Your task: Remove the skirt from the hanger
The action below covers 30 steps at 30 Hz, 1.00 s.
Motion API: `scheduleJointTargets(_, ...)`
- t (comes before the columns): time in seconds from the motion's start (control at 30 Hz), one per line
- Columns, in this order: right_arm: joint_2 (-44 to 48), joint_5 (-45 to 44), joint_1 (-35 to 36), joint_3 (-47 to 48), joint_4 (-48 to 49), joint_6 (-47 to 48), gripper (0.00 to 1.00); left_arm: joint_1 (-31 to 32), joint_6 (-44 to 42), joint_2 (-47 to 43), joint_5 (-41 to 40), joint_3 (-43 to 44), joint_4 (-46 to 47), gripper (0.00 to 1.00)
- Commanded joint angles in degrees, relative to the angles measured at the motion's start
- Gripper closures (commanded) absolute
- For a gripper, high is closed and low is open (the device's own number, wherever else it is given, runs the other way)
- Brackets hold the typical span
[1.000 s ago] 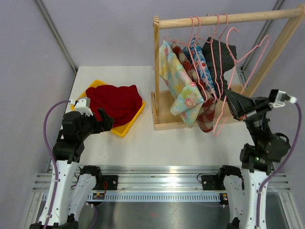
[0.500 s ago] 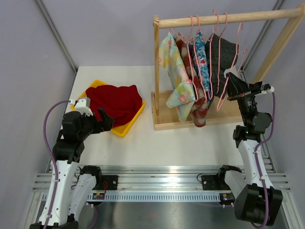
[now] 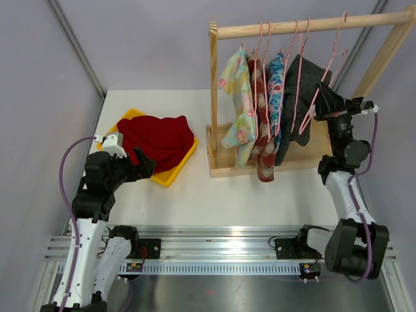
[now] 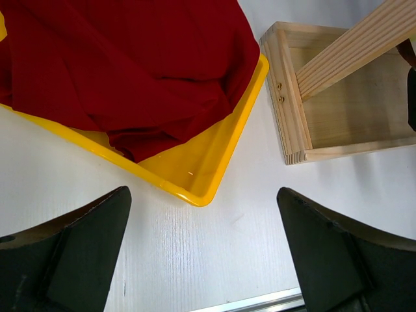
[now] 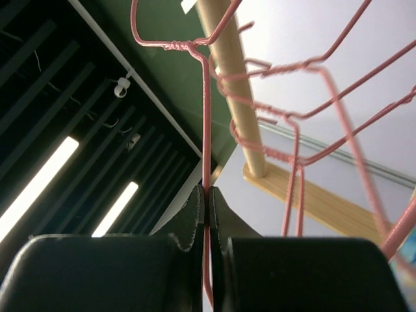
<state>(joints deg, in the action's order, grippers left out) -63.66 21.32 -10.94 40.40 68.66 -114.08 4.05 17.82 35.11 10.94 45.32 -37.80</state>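
A dark red skirt (image 3: 156, 140) lies bunched in the yellow tray (image 3: 170, 175) at the left, off any hanger. In the left wrist view the skirt (image 4: 130, 65) fills most of the tray (image 4: 214, 175). My left gripper (image 3: 144, 162) hovers open beside the tray's near corner, its jaws (image 4: 203, 190) wide apart and empty. My right gripper (image 3: 323, 97) is shut on a bare pink wire hanger (image 3: 333, 55) at the right end of the rack. Its hook reaches the wooden rod (image 3: 286, 27). The right wrist view shows the wire (image 5: 206, 117) pinched between the right gripper's (image 5: 208, 192) jaws.
The wooden rack's base (image 3: 224, 170) stands right of the tray. Several pink hangers on the rod carry a pale floral garment (image 3: 237, 110), a red patterned one (image 3: 263, 149), a blue one (image 3: 276, 84) and a black dotted one (image 3: 296, 97). Grey walls close in both sides.
My right arm has brought the bare hanger from in front of the rack to the rod. The hanging garments have swung back to hang straight. The left arm has not moved.
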Motion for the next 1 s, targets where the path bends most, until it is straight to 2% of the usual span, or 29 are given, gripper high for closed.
scheduleJointTargets(0.0,-5.8,-2.6,-0.7,5.1,8.1,-3.3,1.00,0.1,-0.7,0.1,0.8,-0.1,2.1,0.01)
scheduleJointTargets(0.17,-15.3,-4.6,-2.1,9.4,15.2,-8.3,1.00,0.1,-0.7,0.0,0.7,-0.2,2.1,0.01)
scheduleJointTargets(0.27,-17.5,-4.7,-2.7,10.1,16.6,-9.7,1.00,0.1,-0.7,0.0,0.7,-0.2,2.1,0.01)
scheduleJointTargets(0.57,-13.0,-4.6,-6.3,0.5,19.4,-12.4,1.00,0.1,-0.6,0.3,0.7,-0.2,2.1,0.01)
scheduleJointTargets(0.63,-11.2,-3.6,-9.1,-1.6,20.4,-13.3,0.77,0.1,-0.5,0.4,0.7,-0.2,2.1,0.01)
scheduleJointTargets(0.7,-9.7,-2.1,-11.3,-2.5,19.8,-14.2,0.41,0.1,-0.6,0.3,0.7,-0.2,2.1,0.01)
scheduleJointTargets(0.73,-8.9,-1.1,-12.7,-3.3,19.1,-14.5,0.13,0.1,-0.6,0.3,0.7,-0.2,2.1,0.01)
scheduleJointTargets(0.83,-3.7,3.6,-18.5,-3.9,12.2,-14.3,0.03,0.1,-0.7,0.2,0.7,-0.2,2.1,0.01)
scheduleJointTargets(0.97,1.5,13.7,-26.9,-2.7,4.1,-11.4,0.01,0.1,-0.7,0.0,0.8,-0.2,2.1,0.01)
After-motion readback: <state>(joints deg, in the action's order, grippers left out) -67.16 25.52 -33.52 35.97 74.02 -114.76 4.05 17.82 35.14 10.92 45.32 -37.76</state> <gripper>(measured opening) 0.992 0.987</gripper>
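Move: The right hand already holds the empty pink hanger. The bare stretch of wooden bar it is headed for lies about 13 cm ahead, 6 cm to the right and 12 cm above. The dark grey garment hangs 6 cm to that hand's left and 4 cm ahead, its middle 8 cm lower. The rack's right post is 13 cm ahead and 16 cm right. From the idle left hand, that bar spot is roughly 20 cm ahead, 55 cm right and 35 cm up. Keeping its pinch on the pink hanger's wire, the right hand carries the hanger about 8 cm forward to the bar, then sinks and edges right to set the hook over it, some 4 cm lower in all. The fingers then open wide and let go of the wire, and the hand draws back and right, away from the hanger, about 7 cm each way, turning clockwise to some 20 degrees overall. ##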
